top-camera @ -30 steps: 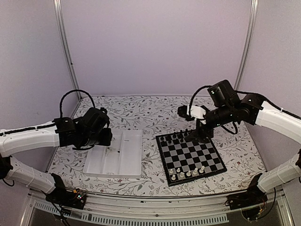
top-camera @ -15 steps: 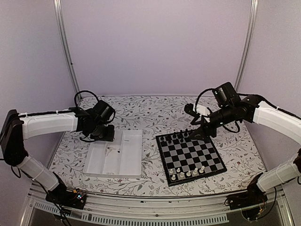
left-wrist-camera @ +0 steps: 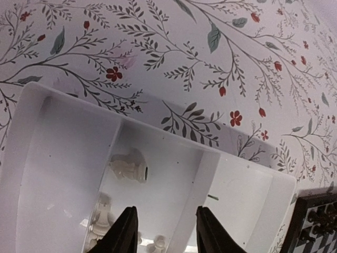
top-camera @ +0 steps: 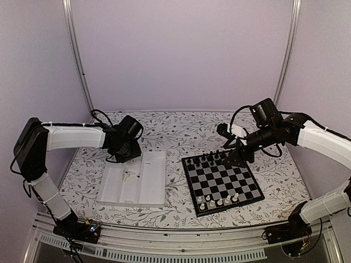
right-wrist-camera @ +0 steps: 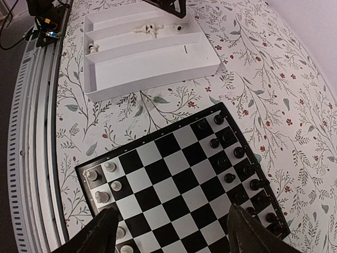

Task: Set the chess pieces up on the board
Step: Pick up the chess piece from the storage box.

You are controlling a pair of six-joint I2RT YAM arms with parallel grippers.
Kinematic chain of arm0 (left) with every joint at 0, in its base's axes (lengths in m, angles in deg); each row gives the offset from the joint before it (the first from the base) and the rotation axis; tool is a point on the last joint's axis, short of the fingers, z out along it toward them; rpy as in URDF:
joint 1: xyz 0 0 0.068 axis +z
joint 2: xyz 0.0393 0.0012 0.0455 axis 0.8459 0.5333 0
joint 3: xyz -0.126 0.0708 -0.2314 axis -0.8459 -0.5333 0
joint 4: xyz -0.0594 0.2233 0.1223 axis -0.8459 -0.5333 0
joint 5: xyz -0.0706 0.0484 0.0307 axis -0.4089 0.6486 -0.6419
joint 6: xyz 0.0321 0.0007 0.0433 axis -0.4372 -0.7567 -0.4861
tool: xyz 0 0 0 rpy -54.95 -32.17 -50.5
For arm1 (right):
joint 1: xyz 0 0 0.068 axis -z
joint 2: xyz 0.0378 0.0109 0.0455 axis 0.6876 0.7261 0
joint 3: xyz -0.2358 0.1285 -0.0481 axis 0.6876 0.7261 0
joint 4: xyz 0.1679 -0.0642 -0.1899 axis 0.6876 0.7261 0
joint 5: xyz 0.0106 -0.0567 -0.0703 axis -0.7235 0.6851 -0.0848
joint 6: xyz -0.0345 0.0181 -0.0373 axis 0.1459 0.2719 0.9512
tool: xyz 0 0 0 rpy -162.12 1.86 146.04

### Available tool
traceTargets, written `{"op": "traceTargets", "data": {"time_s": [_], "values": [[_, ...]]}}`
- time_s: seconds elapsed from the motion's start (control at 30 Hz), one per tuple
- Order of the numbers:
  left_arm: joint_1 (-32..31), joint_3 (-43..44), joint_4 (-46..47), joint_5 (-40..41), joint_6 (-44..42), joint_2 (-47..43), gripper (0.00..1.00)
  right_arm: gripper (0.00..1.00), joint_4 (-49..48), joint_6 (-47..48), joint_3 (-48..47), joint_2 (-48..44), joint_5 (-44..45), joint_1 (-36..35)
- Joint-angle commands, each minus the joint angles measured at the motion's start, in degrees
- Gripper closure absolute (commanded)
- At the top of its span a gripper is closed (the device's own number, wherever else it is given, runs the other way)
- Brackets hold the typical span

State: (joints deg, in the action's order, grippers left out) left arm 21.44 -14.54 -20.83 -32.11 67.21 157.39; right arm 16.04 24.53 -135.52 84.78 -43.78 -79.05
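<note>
The board (top-camera: pixel 222 181) lies right of centre, with black pieces (top-camera: pixel 204 159) along its far rows and several cream-white pieces (top-camera: pixel 218 201) along its near edge. It also shows in the right wrist view (right-wrist-camera: pixel 184 179). My right gripper (top-camera: pixel 233 158) hovers open and empty over the board's far right corner. My left gripper (top-camera: pixel 129 149) is open and empty above the far left end of the white tray (top-camera: pixel 134 181). In the left wrist view, cream-white pieces (left-wrist-camera: pixel 128 168) lie loose in a tray compartment just ahead of my fingertips (left-wrist-camera: pixel 126 232).
The white compartment tray (left-wrist-camera: pixel 205 174) sits left of the board on the flowered tablecloth. Metal frame posts (top-camera: pixel 77 55) stand at the back corners. The table's near edge carries a rail (top-camera: pixel 164 241) with the arm bases.
My left arm has swung right and away from the near edge, bringing its gripper over the tray's far end. My right gripper has shifted slightly over the board's far corner.
</note>
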Motion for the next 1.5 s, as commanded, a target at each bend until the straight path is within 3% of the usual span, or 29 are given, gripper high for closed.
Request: {"op": "traceTargets", "data": {"time_s": [0.0,0.33,0.7,0.9,1.17,1.47], "values": [[1.5,-0.6,2.2,1.0,9.5,1.0,0.6,0.26,-0.2,-0.2,1.6,-1.7,-1.6,-0.2],[3.7,2.6,-2.3,-1.3,15.7,7.3,0.61,0.26,-0.9,-0.1,2.5,-1.2,-2.2,-0.2],[5.7,3.5,-1.1,-2.3,17.3,10.8,0.62,0.26,-1.9,-0.2,4.7,-1.2,-2.9,-0.2],[6.2,4.7,-0.9,-2.8,15.9,12.8,0.64,0.26,-2.1,-0.1,5.4,-0.9,-3.5,-0.1],[5.8,5.6,-1.1,-4.1,10.1,13.9,0.74,0.27,-2.0,0.0,5.5,-0.8,-4.0,-0.2],[5.3,0.7,-2.2,-4.3,6.1,10.9,0.82,0.28,-1.7,0.0,5.0,-0.6,-4.4,-0.2]]}}
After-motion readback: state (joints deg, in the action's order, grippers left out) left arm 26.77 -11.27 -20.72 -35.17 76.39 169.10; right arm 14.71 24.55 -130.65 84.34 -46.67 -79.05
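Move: The white chess piece I want lies on its side in the storage box's middle channel, about 2 cm ahead of my left hand, 2 cm to its left and some 7 cm below. The box's far wall stands about 4 cm beyond that piece. A second white piece lies roughly 6 cm nearer me and 1 cm to the left of the target, a third 7 cm nearer and 4 cm to its right. From my right hand the target is about 13 cm ahead, 37 cm left and 18 cm down. I lower my left hand about 6 cm into the middle channel, drifting some 2 cm left while the wrist turns nearly 20 degrees counter-clockwise and tips slightly steeper. Low down I creep 2 cm forward over the lying piece, then close the half-open fingers on its base end, easing back a little with a slight clockwise turn. My right hand, still open above the board, sinks and draws back about 3 cm. ##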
